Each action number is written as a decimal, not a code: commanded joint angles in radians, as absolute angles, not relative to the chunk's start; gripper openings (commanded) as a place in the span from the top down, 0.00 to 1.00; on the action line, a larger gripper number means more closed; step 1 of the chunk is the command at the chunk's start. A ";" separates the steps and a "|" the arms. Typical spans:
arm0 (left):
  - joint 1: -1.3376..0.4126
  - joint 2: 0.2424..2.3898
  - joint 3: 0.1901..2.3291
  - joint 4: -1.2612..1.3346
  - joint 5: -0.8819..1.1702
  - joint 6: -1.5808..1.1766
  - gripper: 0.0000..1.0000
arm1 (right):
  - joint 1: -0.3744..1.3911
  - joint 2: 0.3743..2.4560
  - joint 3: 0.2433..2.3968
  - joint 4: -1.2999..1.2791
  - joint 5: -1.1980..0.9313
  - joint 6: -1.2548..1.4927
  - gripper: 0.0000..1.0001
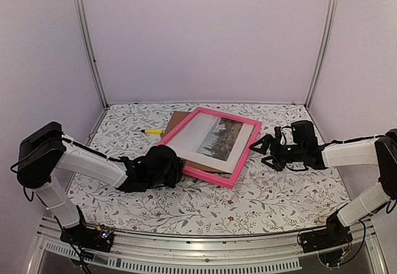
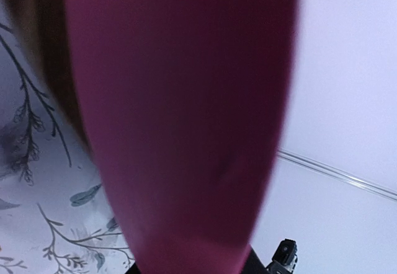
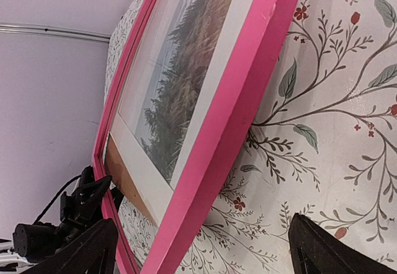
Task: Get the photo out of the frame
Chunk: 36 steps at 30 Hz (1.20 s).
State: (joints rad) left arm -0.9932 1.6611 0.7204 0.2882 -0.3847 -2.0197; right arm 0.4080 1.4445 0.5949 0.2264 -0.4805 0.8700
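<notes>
The pink frame (image 1: 214,176) lies slanted across the middle of the table, its near-left end raised off the cloth. Inside it sits the photo (image 1: 208,137), white-bordered with dark trees. My left gripper (image 1: 177,165) is shut on the frame's near-left edge. In the left wrist view the blurred pink frame (image 2: 186,119) fills the picture and hides the jaws. My right gripper (image 1: 260,144) stands open at the frame's right corner. In the right wrist view the frame (image 3: 229,131) and photo (image 3: 186,94) run between its spread fingers (image 3: 322,249), which do not touch the frame.
A brown backing board (image 1: 177,120) sticks out behind the frame's far-left side and shows in one corner (image 3: 124,181). A yellow marker (image 1: 152,131) lies on the floral cloth (image 1: 279,193) to the left. White walls close the back and sides.
</notes>
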 commanded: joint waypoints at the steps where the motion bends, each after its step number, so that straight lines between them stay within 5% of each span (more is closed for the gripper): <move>1: -1.050 1.746 0.655 0.168 -0.196 -2.183 1.00 | 0.398 1.413 0.593 0.168 -0.480 0.806 0.01; 5: -1.074 1.779 0.653 0.168 -0.183 -2.218 0.94 | 0.398 1.409 0.607 0.137 -0.480 0.777 0.01; 12: -1.092 1.723 0.648 0.055 -0.189 -2.236 0.28 | 0.398 1.429 0.648 0.068 -0.455 0.713 0.01; 17: -1.094 1.662 0.668 -0.103 -0.191 -2.170 0.02 | 0.398 1.437 0.670 0.039 -0.434 0.687 0.01; 25: -1.069 1.537 0.716 -0.386 -0.217 -1.939 0.01 | 0.398 1.471 0.724 -0.036 -0.362 0.638 0.01; 36: -0.869 1.468 0.972 -0.570 -0.259 -1.152 0.01 | 0.398 1.517 0.794 -0.139 -0.248 0.583 0.01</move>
State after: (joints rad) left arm -0.9451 1.4937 0.8810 -0.4931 -0.2295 -1.5295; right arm 0.4030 1.4952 0.7532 -0.0776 -0.3183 0.6189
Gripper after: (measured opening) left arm 0.994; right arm 0.990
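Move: The left gripper holds the pink frame by its near-left part. The bare table where that part goes is about 4 cm back and 6 cm below this hand. The photo lies some 9 cm ahead and 12 cm to its right, the yellow knife about 13 cm ahead and 11 cm to its left, both roughly 5 cm below. From the open right gripper, the frame's right side is about 6 cm to the left, level fore and aft and 5 cm below; the photo is 16 cm to the left and 5 cm ahead. Lower the left gripper about 4 cm while drawing the frame's near-left part back, then open the fingers wide and let go. Back off clear, swing left some 8 cm with the wrist rolling its left side up and turning clockwise, and finish forward and up. Keep the right gripper open, easing it a couple of centimetres right, forward and down with a roll of about 15 degrees. ##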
